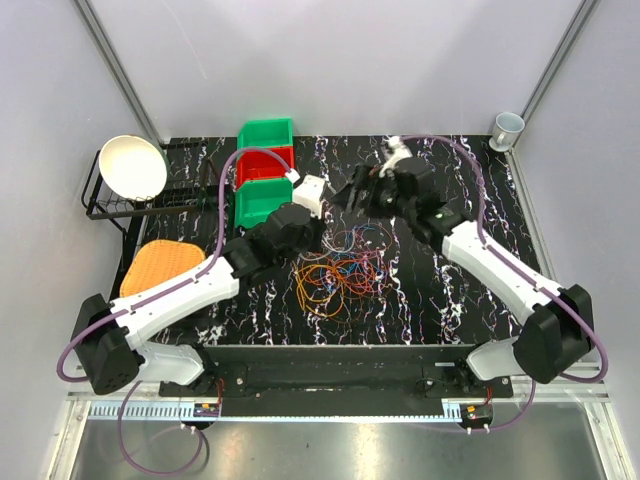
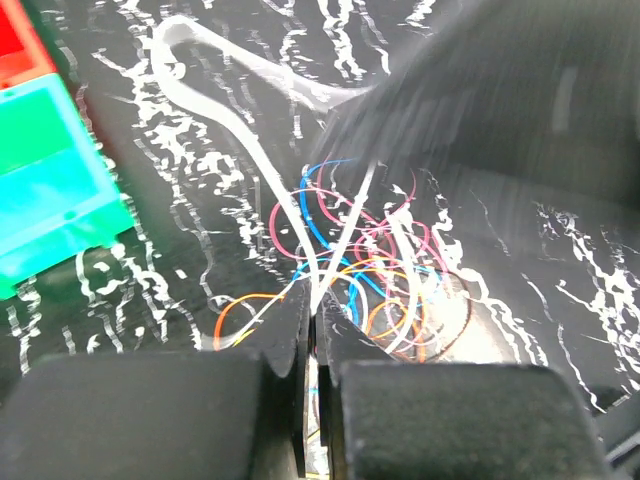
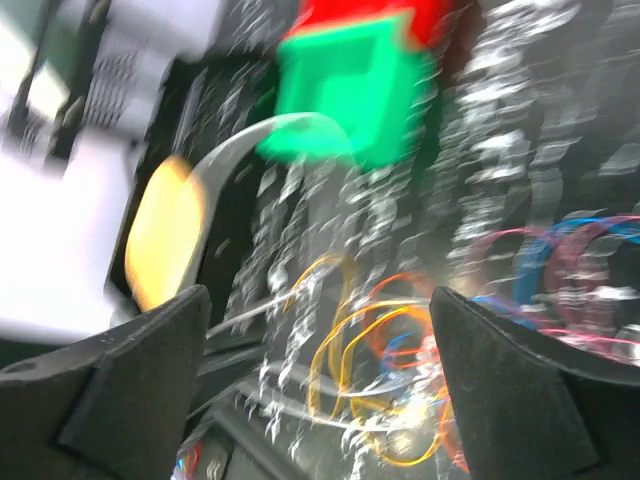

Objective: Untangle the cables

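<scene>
The cables (image 1: 340,268) lie in a loose tangle of thin orange, yellow, red, blue and white loops in the middle of the black marbled table (image 1: 450,300). My left gripper (image 1: 322,236) sits at the pile's left edge. In the left wrist view, the left gripper (image 2: 315,312) is shut, with a white cable (image 2: 250,150) running into the seam between its fingertips; the coloured cables (image 2: 370,260) lie just ahead. My right gripper (image 1: 346,196) hovers above the pile's far side. The blurred right wrist view shows the right gripper (image 3: 318,300) open, with yellow and orange cables (image 3: 380,350) below the gap and nothing held.
Green and red bins (image 1: 265,170) stand at the back left of the table. A white bowl (image 1: 132,166) rests on a black rack beyond the left edge, with an orange pad (image 1: 160,266) in front of it. A cup (image 1: 507,128) stands at the far right corner.
</scene>
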{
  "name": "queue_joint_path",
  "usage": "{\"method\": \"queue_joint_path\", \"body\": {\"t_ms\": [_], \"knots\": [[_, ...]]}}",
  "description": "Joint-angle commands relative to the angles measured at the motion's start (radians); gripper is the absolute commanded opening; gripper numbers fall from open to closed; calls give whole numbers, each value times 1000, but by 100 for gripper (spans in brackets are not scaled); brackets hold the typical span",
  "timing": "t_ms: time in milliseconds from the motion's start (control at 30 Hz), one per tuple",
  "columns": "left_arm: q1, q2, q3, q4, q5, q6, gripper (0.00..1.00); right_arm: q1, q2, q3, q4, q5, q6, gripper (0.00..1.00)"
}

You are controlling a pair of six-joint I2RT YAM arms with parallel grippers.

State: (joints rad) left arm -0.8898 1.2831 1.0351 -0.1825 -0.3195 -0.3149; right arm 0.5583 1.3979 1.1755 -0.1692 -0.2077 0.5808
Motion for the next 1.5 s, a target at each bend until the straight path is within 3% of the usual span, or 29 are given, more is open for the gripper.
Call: {"method": "queue_joint_path", "body": {"t_ms": [0, 33, 200, 433, 700, 1067, 1267, 1467], "knots": [[2, -1, 75, -40, -111, -15, 0, -138, -11, -29, -27, 184, 23, 100], [2, 1, 77, -52, -127, -15, 0, -191, -8, -43, -29, 200, 25, 100], [8, 21, 106, -92, -272, 8, 0, -233, 35, -86, -24, 318, -25, 100], [80, 149, 281, -212, -317, 39, 0, -233, 119, -143, 69, 292, -41, 100], [262, 254, 545, -310, -127, 16, 0, -238, 165, -224, 209, 301, -75, 99], [433, 496, 903, -270, -83, 140, 0, -247, 219, -217, 229, 257, -73, 98], [517, 619, 1003, -224, -21, 172, 0, -255, 228, -220, 237, 237, -72, 98], [603, 720, 979, -181, 71, 102, 0, -261, 246, -215, 243, 212, -64, 98]]}}
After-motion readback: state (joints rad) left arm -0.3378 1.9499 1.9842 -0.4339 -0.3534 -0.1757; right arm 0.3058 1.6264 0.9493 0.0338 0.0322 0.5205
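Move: The left gripper holds the white cable, shut; the red bin lies about 35 cm ahead of it, 14 cm to its left and some 17 cm below. The near green bin is about 23 cm ahead and the far green bin 46 cm ahead, both also 14 cm left. The cable tangle lies below it, level with it and 6 cm right. From the open right hand, the tangle is about 6 cm back, 4 cm left and 24 cm below. Keep the left gripper shut on the white cable and carry it about 27 cm forward and 15 cm left towards the red bin, arching up some 11 cm, then starting to sink, while turning 30 degrees counter-clockwise. Swing the right gripper, still wide open, quickly right and somewhat forward, turning clockwise, then drop it some 16 cm beside the tangle and hold there. ##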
